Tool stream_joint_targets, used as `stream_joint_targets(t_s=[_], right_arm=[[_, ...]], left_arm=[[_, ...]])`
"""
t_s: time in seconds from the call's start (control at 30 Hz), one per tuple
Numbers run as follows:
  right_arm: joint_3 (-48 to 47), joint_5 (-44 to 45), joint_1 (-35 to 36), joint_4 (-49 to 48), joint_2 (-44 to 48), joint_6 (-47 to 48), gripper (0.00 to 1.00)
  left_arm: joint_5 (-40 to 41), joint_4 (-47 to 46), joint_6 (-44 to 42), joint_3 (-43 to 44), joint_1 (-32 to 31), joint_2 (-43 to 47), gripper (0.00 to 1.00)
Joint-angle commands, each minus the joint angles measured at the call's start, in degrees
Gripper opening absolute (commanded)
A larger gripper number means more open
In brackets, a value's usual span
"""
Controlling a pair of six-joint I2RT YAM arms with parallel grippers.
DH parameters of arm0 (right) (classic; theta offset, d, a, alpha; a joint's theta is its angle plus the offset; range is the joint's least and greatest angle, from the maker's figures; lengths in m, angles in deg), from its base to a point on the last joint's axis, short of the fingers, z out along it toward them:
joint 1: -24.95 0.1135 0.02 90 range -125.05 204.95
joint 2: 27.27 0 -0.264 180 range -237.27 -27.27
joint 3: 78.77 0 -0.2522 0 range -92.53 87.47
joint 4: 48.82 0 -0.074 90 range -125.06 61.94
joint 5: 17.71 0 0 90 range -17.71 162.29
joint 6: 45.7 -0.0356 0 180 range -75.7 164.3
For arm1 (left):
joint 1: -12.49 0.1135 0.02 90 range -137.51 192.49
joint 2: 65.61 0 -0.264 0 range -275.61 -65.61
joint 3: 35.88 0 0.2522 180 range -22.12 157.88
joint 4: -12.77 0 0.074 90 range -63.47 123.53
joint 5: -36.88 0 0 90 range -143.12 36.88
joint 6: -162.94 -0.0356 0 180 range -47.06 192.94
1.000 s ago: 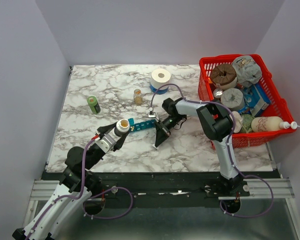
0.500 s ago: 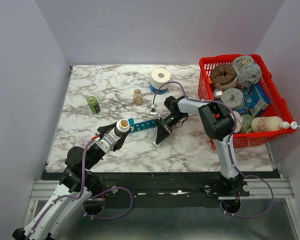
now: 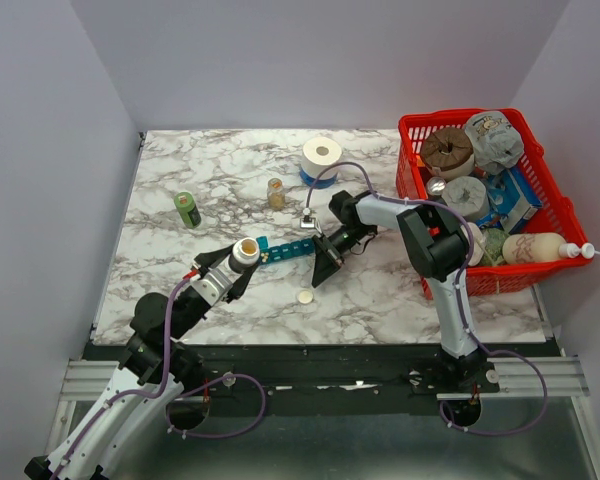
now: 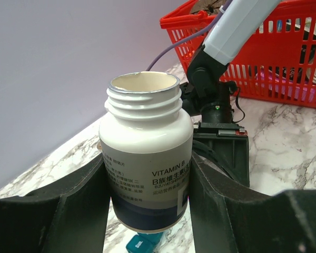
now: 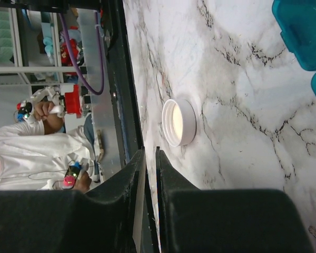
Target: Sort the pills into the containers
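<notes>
My left gripper (image 3: 238,262) (image 4: 147,176) is shut on an open white vitamin B bottle (image 3: 245,251) (image 4: 146,158), held upright with its cap off. From above, tan contents show in its mouth; single pills cannot be made out. The teal containers strip (image 3: 285,249) (image 4: 142,243) (image 5: 303,31) lies just right of the bottle. The white bottle cap (image 3: 305,297) (image 5: 179,122) rests upside down on the marble. My right gripper (image 3: 321,273) (image 5: 150,153) hovers just beyond the cap, its jaws a narrow slit apart with nothing between them.
A red mesh basket (image 3: 412,178) full of items stands at the right, a white bottle (image 3: 545,247) lying at its front. A tape roll (image 3: 322,153), a small amber jar (image 3: 276,192) and a green can (image 3: 188,209) stand further back.
The white cap has dropped out of the right gripper onto the marble near the front. Its jaws have parted slightly. The left gripper and bottle have not moved.
</notes>
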Motion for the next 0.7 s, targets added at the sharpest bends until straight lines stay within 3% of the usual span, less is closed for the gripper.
stream_joint_targets(t_s=[0.0, 0.23, 0.4, 0.5, 0.53, 0.67], right_arm=[[-1.70, 0.76, -0.24, 1.00, 0.57, 2.02, 0.22], [-0.74, 3.31, 1.15, 0.29, 8.22, 8.25, 0.28], [-0.56, 9.02, 3.53, 1.87, 13.05, 19.50, 0.35], [-2.66, 11.66, 3.97, 5.12, 17.00, 26.97, 0.45], [-3.28, 12.53, 3.98, 6.17, 18.23, 28.55, 0.55], [-5.74, 17.54, 3.98, 4.78, 28.14, 35.05, 0.75]], left_arm=[[-0.96, -1.33, 0.52, 1.82, 0.25, -0.09, 0.00], [-1.22, -1.42, 0.60, 1.82, 0.25, -0.27, 0.00], [-1.31, -1.51, 0.87, 1.65, 0.16, -0.18, 0.00], [-2.36, -1.95, 1.57, 1.38, 0.25, -0.61, 0.00], [-3.49, -2.38, 1.92, 1.38, 0.25, -0.96, 0.00], [-6.74, -3.35, 3.68, 1.38, 0.25, -4.73, 0.00]])
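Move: The white bottle cap lies open side up on the table, about 4 cm to the right hand's left, 3 cm back and 3 cm below. The middle of the teal pill box is some 9 cm left of that hand and 4 cm ahead, also low. The white bottle, still held up by the left hand, is roughly 15 cm left, 4 cm back and 20 cm above. From the left hand, the cap is about 11 cm right, 1 cm back and 22 cm below. From the cap on the table, the right hand lifts away, slowly at first and then briskly, nearly straight up by about 8 cm. As it rises it rolls some 40 degrees about its fingers' length, the fingertips dipping a little more steeply, and the almost shut fingers spread wide, holding nothing. The left hand keeps its hold on the open bottle. ##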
